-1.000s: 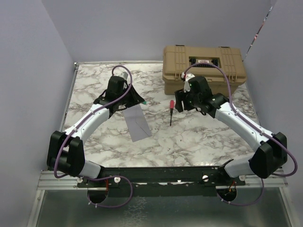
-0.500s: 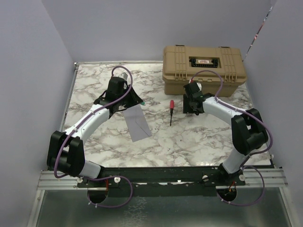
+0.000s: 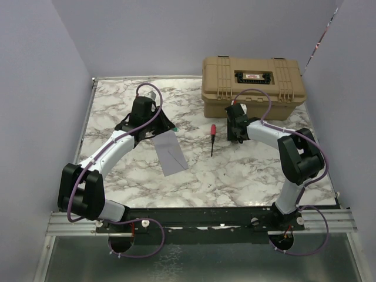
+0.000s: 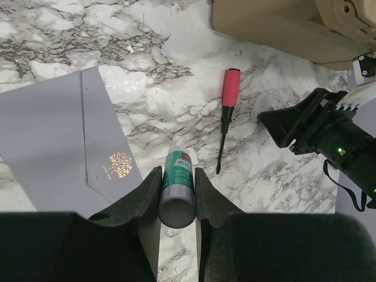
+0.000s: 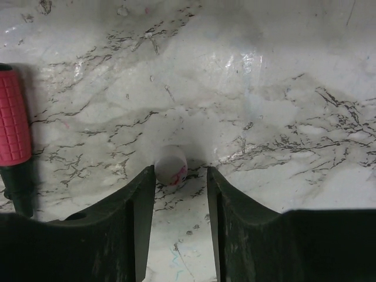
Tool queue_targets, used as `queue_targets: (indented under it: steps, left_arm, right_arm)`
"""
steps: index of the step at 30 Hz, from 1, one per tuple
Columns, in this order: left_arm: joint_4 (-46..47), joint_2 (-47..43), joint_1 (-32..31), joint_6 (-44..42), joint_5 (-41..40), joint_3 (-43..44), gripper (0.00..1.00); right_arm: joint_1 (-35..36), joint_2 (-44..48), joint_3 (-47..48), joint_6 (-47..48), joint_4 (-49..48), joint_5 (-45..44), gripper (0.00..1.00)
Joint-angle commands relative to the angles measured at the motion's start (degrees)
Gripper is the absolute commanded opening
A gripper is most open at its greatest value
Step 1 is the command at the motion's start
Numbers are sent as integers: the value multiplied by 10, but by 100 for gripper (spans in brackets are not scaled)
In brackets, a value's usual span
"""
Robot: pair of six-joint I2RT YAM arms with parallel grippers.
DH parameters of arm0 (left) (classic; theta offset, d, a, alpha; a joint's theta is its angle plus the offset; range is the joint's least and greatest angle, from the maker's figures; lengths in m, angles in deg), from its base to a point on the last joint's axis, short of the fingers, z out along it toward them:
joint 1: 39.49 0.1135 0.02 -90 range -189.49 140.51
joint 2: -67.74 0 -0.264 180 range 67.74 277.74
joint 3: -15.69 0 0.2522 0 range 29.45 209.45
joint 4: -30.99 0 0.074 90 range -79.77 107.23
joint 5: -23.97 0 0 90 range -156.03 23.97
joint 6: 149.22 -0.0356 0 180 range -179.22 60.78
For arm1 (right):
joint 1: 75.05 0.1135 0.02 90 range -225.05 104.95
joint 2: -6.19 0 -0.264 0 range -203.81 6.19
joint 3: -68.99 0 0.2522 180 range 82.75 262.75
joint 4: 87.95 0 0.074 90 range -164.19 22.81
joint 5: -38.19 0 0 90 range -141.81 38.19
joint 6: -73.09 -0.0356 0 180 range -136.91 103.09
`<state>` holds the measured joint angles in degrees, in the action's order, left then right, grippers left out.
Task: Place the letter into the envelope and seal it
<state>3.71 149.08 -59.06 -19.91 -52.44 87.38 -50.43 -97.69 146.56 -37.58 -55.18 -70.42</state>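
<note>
The grey envelope lies flat on the marble table; the left wrist view shows it with a gold tree emblem. No tan letter shows in any view. My left gripper hovers at the envelope's far right corner, shut on a green-labelled glue stick that points away from the camera. My right gripper stands open, low over the table in front of the tan case. A small white cap with a pink mark lies at the tip of its left finger.
A red-handled screwdriver lies between the two grippers, just left of the right one. The big tan hard case stands at the back right, closed. Purple walls close in the table on three sides.
The right arm has folded in, and its gripper came down to the table right of the screwdriver, around the white cap. The left gripper with the glue stick has barely moved.
</note>
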Motion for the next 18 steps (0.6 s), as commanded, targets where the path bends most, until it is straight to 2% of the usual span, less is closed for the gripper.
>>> queue_targets:
  steps: [1,10,15,18]
  left_arm:
    - [-7,-21,5,-9,-4,-11,0]
    - [-7,-22,9,-10,3,-14,0]
    - [-7,-24,9,-15,15,-13,0]
    - [-6,-25,9,-25,34,-6,0]
  right_arm:
    - [-5,-13,10,16,-32,-24,41]
    - [-10,-25,18,27,-38,-9,30]
    - [-11,-1,13,30,-44,0,7]
    - [-11,29,12,38,-36,16,1]
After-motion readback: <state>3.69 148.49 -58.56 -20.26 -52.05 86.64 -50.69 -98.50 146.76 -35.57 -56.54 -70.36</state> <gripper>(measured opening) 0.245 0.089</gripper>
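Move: The glue cap stands on the table nearly between the right gripper's open fingers, about 1 cm ahead of the hand point and 1 cm below. The screwdriver lies level with that hand, some 9 cm to its left; the tan toolbox's middle is roughly 18 cm ahead and 6 cm to the right. From the left gripper, the cap lies about 23 cm to the right, 3 cm ahead and 14 cm below. Ease the right gripper forward by only about half a centimetre, staying just above the table with the wrist unturned, until its tips straddle the glue cap. Steadily shut the fingers from nearly half open to almost closed, pinching the cap between the two fingertips. ##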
